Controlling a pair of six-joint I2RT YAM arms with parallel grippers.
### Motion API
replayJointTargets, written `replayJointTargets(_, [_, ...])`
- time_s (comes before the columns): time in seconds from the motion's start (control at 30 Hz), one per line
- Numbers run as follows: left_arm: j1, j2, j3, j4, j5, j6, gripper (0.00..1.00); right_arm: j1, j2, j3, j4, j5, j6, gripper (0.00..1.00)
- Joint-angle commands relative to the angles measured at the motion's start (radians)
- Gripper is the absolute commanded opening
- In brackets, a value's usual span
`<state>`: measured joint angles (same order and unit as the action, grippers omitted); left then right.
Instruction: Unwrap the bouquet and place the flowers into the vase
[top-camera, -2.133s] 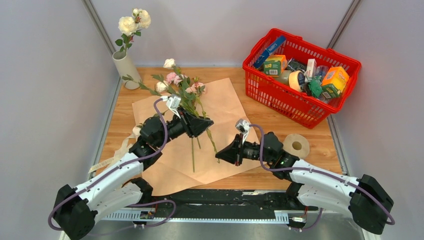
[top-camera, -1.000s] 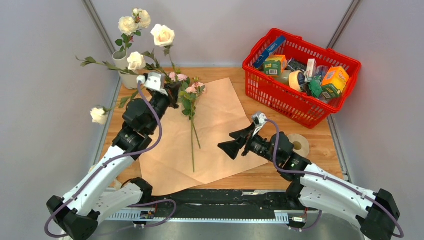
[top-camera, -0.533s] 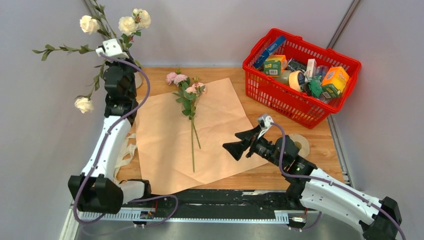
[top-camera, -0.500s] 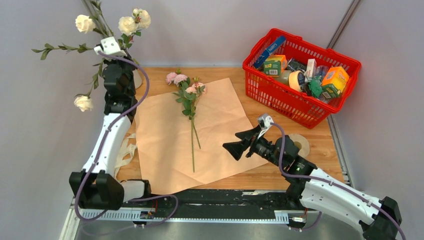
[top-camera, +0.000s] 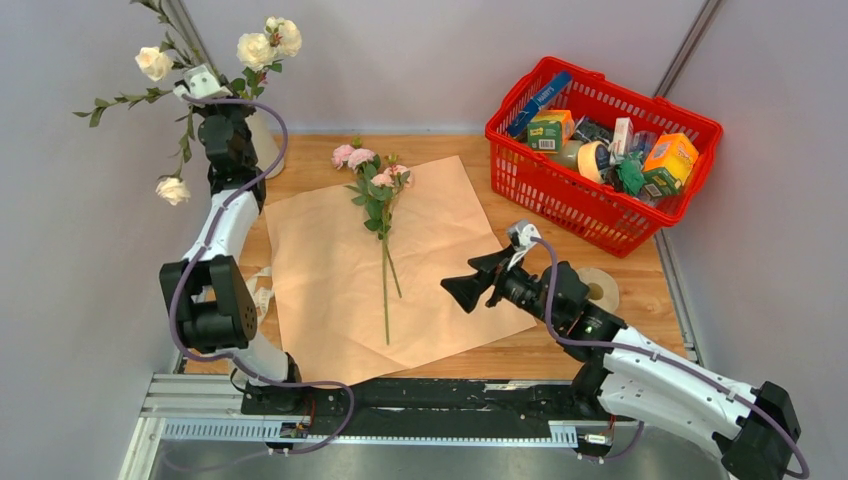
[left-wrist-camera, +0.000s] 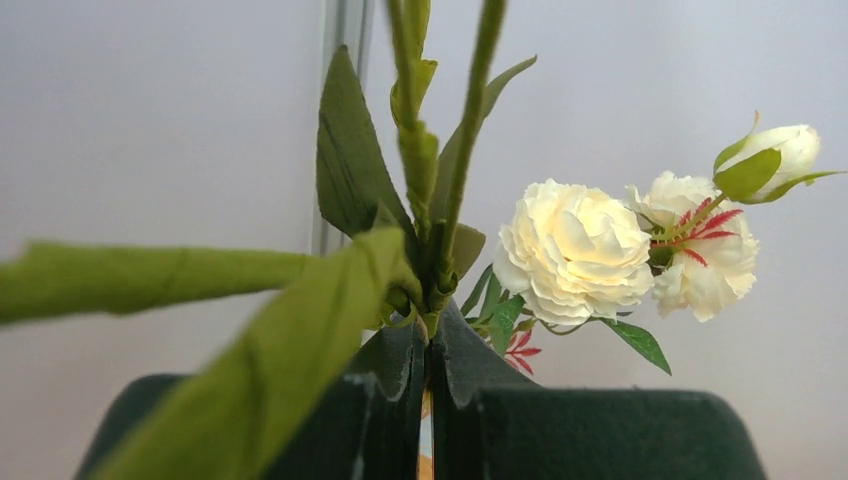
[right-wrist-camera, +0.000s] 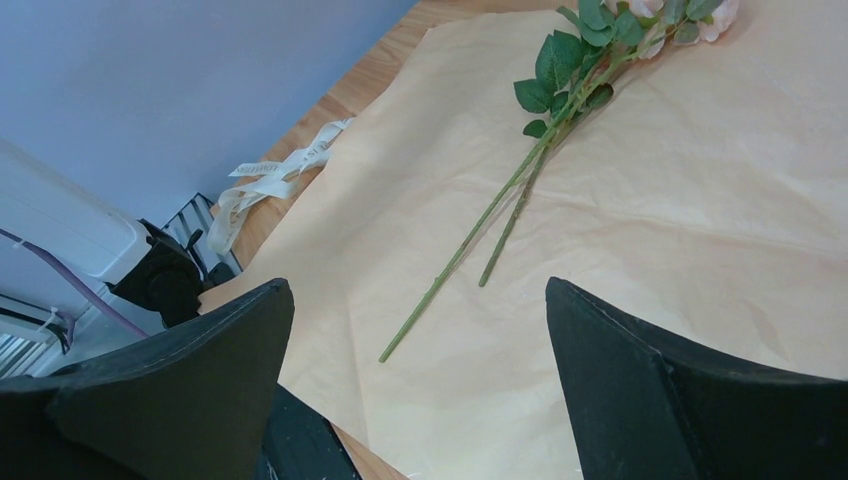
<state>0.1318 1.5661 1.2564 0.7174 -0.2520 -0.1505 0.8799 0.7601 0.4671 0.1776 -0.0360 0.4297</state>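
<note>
The bouquet lies unwrapped, its peach paper (top-camera: 440, 235) spread flat on the table. Two pink-headed flowers (top-camera: 374, 178) lie on it, their long stems (right-wrist-camera: 500, 205) pointing toward me. My left gripper (top-camera: 197, 103) is raised at the far left, just left of the off-white vase (top-camera: 263, 140). It is shut on a bunch of green stems (left-wrist-camera: 432, 290) whose cream roses (top-camera: 153, 62) fan out against the left wall. The vase holds cream roses (left-wrist-camera: 574, 250), and my arm hides part of it. My right gripper (right-wrist-camera: 415, 292) hovers open over the paper's near right part, with nothing between its fingers.
A red basket (top-camera: 668, 214) full of small packages stands at the back right. A tan tape roll (top-camera: 598, 290) lies beside my right arm. The cream ribbon (right-wrist-camera: 272, 172) trails off the paper's left edge. Grey walls close in the left, back and right.
My left arm has swung further back and left with its stems, bringing them up beside the vase. The right gripper has edged slightly left and opened.
</note>
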Motion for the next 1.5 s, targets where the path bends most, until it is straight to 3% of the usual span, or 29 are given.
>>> replayJointTargets(0.0, [0.015,0.077,0.061,0.212,0.089,-0.043,0.0,-0.009,0.01,0.059,0.066,-0.005,-0.029,1.0])
replayJointTargets(0.27, [0.06,0.205,0.112,0.309,0.12,-0.08,0.0,-0.039,0.068,0.084,0.092,-0.022,-0.039,1.0])
replayJointTargets(0.67, [0.077,0.227,0.158,0.32,0.175,-0.104,0.0,-0.065,0.082,0.081,0.114,-0.048,-0.035,1.0])
replayJointTargets(1.47, [0.083,0.42,0.293,0.022,0.063,-0.063,0.0,-0.094,0.068,0.067,0.12,-0.058,-0.019,1.0])
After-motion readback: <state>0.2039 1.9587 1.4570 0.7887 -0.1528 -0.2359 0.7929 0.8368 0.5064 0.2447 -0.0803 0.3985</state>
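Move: The left gripper already holds the spray of white roses. The vase stands about 8 cm ahead of this hand and 3 cm to its right, its middle some 31 cm below. The roses already in the vase are about 13 cm ahead, 9 cm right and a little higher. The pink blooms on the paper lie 5 cm ahead and 27 cm right, about 41 cm down. From the right hand the vase is some 39 cm ahead, 41 cm left and 11 cm lower. Keep the left fingers shut on the rose spray and ease it forward about 5 cm over the vase, dipping slightly. Then raise it roughly 4 cm while tilting the fingertips up, and finally lower it about 11 cm, still pushing forward and tipping them back down some 15 degrees to bring the stem down at the vase. Drift the open right gripper about 3 cm forward. ##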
